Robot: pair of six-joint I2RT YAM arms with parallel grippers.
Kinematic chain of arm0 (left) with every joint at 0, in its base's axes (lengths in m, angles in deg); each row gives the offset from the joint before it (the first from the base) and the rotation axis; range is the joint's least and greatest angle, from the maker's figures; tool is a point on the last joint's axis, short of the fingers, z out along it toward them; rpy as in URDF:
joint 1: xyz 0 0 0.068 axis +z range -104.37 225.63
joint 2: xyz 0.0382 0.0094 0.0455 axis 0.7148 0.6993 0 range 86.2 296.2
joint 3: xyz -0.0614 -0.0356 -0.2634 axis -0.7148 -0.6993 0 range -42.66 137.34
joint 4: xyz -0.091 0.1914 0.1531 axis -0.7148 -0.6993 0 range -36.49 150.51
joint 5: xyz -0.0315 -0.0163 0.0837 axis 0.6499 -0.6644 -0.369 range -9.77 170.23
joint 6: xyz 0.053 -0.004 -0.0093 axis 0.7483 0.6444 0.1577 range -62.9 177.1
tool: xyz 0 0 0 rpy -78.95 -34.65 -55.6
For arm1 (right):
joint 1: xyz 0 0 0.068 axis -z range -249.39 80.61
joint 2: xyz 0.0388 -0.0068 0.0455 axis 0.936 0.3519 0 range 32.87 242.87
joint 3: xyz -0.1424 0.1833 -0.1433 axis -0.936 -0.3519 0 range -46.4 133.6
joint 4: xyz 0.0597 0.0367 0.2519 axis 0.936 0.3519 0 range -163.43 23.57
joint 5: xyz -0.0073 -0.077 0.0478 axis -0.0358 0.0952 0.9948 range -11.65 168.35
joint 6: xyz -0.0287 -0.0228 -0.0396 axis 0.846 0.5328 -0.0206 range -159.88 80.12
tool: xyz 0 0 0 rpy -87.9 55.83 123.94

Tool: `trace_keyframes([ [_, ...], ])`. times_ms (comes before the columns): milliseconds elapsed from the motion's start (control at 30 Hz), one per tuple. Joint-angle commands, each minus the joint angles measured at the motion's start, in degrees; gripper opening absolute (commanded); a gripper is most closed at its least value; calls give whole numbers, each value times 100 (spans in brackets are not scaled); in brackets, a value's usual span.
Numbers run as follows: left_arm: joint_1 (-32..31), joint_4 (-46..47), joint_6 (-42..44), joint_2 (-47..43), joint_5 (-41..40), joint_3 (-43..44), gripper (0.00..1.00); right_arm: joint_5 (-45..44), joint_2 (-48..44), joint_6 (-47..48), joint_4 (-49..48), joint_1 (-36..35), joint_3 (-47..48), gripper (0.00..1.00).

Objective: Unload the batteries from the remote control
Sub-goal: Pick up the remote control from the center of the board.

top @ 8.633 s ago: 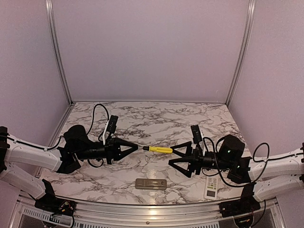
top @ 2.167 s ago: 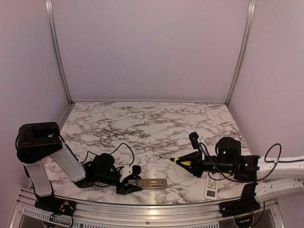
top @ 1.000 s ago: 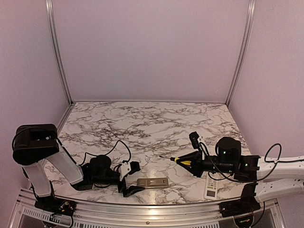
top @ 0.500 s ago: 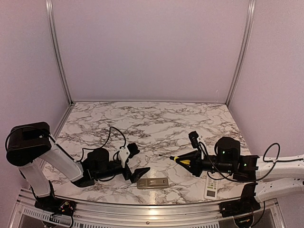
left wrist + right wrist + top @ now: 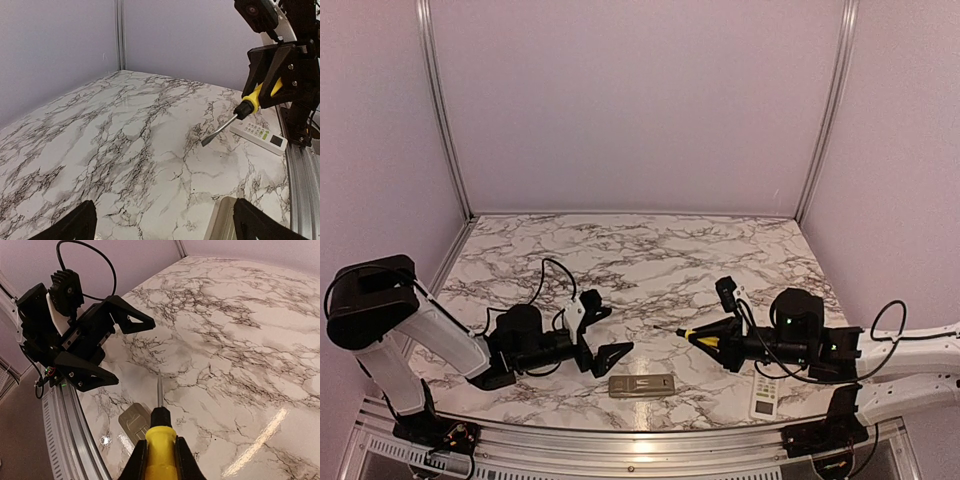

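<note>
A grey remote control [image 5: 640, 385] lies back up near the front edge, also seen at the lower edge of the left wrist view [image 5: 223, 222] and below the screwdriver tip [image 5: 134, 422]. No batteries show. My left gripper [image 5: 605, 331] hovers open just left of and behind the remote, its fingers [image 5: 75, 227] spread wide with nothing between them. My right gripper [image 5: 712, 340] is shut on a yellow-handled screwdriver [image 5: 160, 442], whose blade points left toward the grey remote and the left gripper [image 5: 135, 354].
A white remote with buttons [image 5: 765, 396] lies under the right arm near the front right, visible too in the left wrist view [image 5: 260, 136]. A metal rail [image 5: 620, 440] runs along the front edge. Walls enclose the marble table [image 5: 650, 260].
The left gripper has come down toward the table and opened. The right gripper has come down and closed on the screwdriver. The remote stays put.
</note>
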Motion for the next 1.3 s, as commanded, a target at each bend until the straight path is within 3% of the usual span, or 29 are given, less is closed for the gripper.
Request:
trace_keyframes([
  [0,103,-179,317,-83,887,-263,99,-69,-64,57,-73,-33,-60,0],
  [300,94,-659,1137,-25,1973,-548,94,208,-368,-44,387,-33,-18,0],
  [767,82,-1203,1486,846,2066,73,86,68,-527,-138,620,-33,-102,0],
  [1267,-37,-1610,1762,1408,2051,457,68,89,-640,-25,697,-35,-131,0],
])
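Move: From the left hand, the brown remote lies face down on the board about 6 cm back, 5 cm to the right and 12 cm below. Roughly level with this hand, the screwdriver is some 14 cm to its right and 2 cm back, while the white remote lies on the board about 32 cm right and 8 cm back. From the right hand, the brown remote is about 14 cm left, 2 cm back and 15 cm below. The left hand swings back about 6 cm while sinking towards the brown remote's left end, then carries on nearly straight down, some 11 cm lower in all, turning clockwise and tipping its fingertips downward so the fingers point right along the remote. The wide-open fingers narrow by about a third and come to straddle its sides, while the right hand keeps the screwdriver gripped. ##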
